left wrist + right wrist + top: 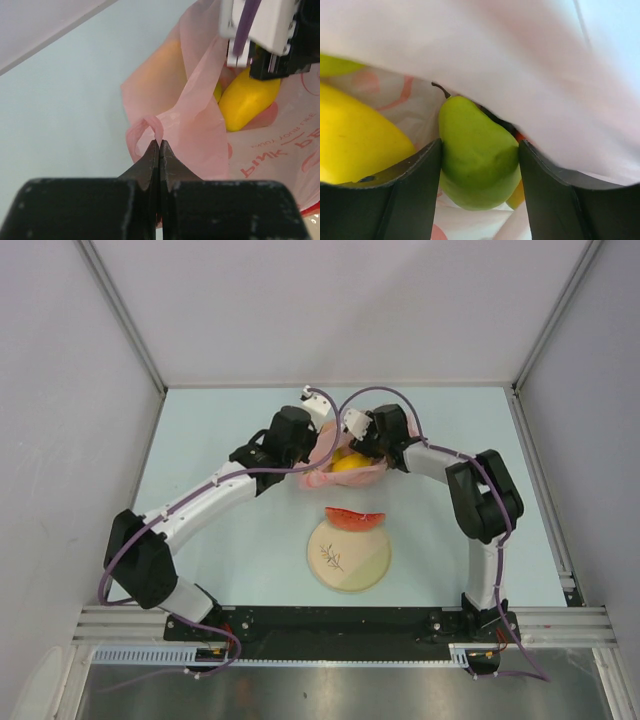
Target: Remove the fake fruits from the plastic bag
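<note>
The pink plastic bag (322, 478) lies in the middle of the table between both arms. My left gripper (159, 145) is shut on a thin loop of the bag's edge (145, 125) and holds it up. My right gripper (481, 144) reaches into the bag's mouth, and its fingers (417, 185) press both sides of a green pear (477, 150). A large yellow fruit (355, 140) lies beside the pear, also seen in the top view (345, 463). A red watermelon slice (354, 517) rests on the far rim of the cream plate (350, 570).
The plate sits in front of the bag, toward the arm bases. Grey walls (60, 390) close in the table on the left, right and far sides. Bag film (520, 60) drapes over my right gripper.
</note>
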### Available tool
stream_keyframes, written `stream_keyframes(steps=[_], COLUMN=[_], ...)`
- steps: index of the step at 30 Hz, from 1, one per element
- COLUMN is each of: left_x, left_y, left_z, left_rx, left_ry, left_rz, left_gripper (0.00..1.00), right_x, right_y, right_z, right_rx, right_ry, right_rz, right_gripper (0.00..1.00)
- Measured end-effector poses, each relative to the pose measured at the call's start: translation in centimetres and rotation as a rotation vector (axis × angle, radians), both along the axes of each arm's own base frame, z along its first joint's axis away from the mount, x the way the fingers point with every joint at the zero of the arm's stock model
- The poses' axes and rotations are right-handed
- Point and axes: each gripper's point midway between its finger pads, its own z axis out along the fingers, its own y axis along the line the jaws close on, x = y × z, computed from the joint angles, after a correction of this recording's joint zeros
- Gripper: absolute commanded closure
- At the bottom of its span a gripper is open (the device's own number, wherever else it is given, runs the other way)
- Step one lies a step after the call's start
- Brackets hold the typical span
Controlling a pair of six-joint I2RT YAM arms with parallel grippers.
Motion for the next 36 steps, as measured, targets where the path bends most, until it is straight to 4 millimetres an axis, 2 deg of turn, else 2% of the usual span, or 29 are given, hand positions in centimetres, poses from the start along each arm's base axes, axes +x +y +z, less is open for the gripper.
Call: stream_keyframes(steps=[4, 8, 11, 14, 17, 23, 28, 32, 34, 36], left_x=[0.1, 0.2, 0.5, 0.7, 0.7, 0.9, 1.3, 1.2, 1.0, 0.9], left_y=[-0.2, -0.4, -0.6, -0.8, -0.8, -0.7, -0.8, -1.4, -1.7, -1.8], left_z=[-0.2, -0.4, -0.3, -0.2, -0.2, -0.6, -0.1, 0.4, 0.2, 0.2], left_rx=[-0.001, -0.004, -0.005, -0.007, -0.007, 0.005, 0.000, -0.022, -0.032, -0.048], left_ry=[0.005, 0.013, 0.013, 0.011, 0.010, 0.013, 0.002, 0.002, 0.013, 0.019], left_rz=[-0.005, -0.005, -0.005, -0.004, -0.002, 0.009, 0.014, -0.010, -0.021, -0.018], left_gripper=[1.00, 1.00, 1.00, 1.00, 1.00, 1.00, 1.00, 1.00, 1.00, 1.00], right_x=[0.1, -0.9, -2.5, -4.3, -5.8, -8.7, -11.3, -11.6, -11.1, -10.3], right_y=[-0.4, -0.1, 0.8, 1.5, 2.0, 1.7, 1.1, 1.2, 1.2, 1.0], right_z=[2.8, 9.6, 14.6, 17.4, 18.0, 16.6, 17.8, 17.6, 16.6, 14.9], right_rx=[0.157, 0.351, 0.478, 0.561, 0.609, 0.603, 0.574, 0.519, 0.484, 0.438], right_ry=[0.030, 0.019, 0.015, 0.040, 0.100, 0.241, 0.260, 0.232, 0.229, 0.234], right_rz=[-0.068, -0.090, -0.065, -0.042, -0.036, -0.059, -0.056, -0.060, -0.078, -0.118], right_gripper=[0.83, 0.87, 0.87, 0.89, 0.88, 0.87, 0.87, 0.87, 0.86, 0.78])
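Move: The green pear is already between the right fingers, inside the bag. From this hand the yellow mango is about 6 cm left and 3 cm nearer, the watermelon slice some 16 cm back and 3 cm left, and the plate about 23 cm back and 4 cm left, both some 4 cm lower. From the left hand, which holds the bag's rim, the pear is roughly 11 cm ahead, 10 cm right and 14 cm below. Raise the right gripper fast out of the bag from its grip on the pear, about 18 cm up, rolling its left side up some 35 degrees. Draw it back about 12 cm as well; the fingers lose the pear and close nearly shut near the top, then ease forward and down about 3 cm towards the bag. Keep the bag's rim pinched in the left gripper, shifting barely 2 cm right. ##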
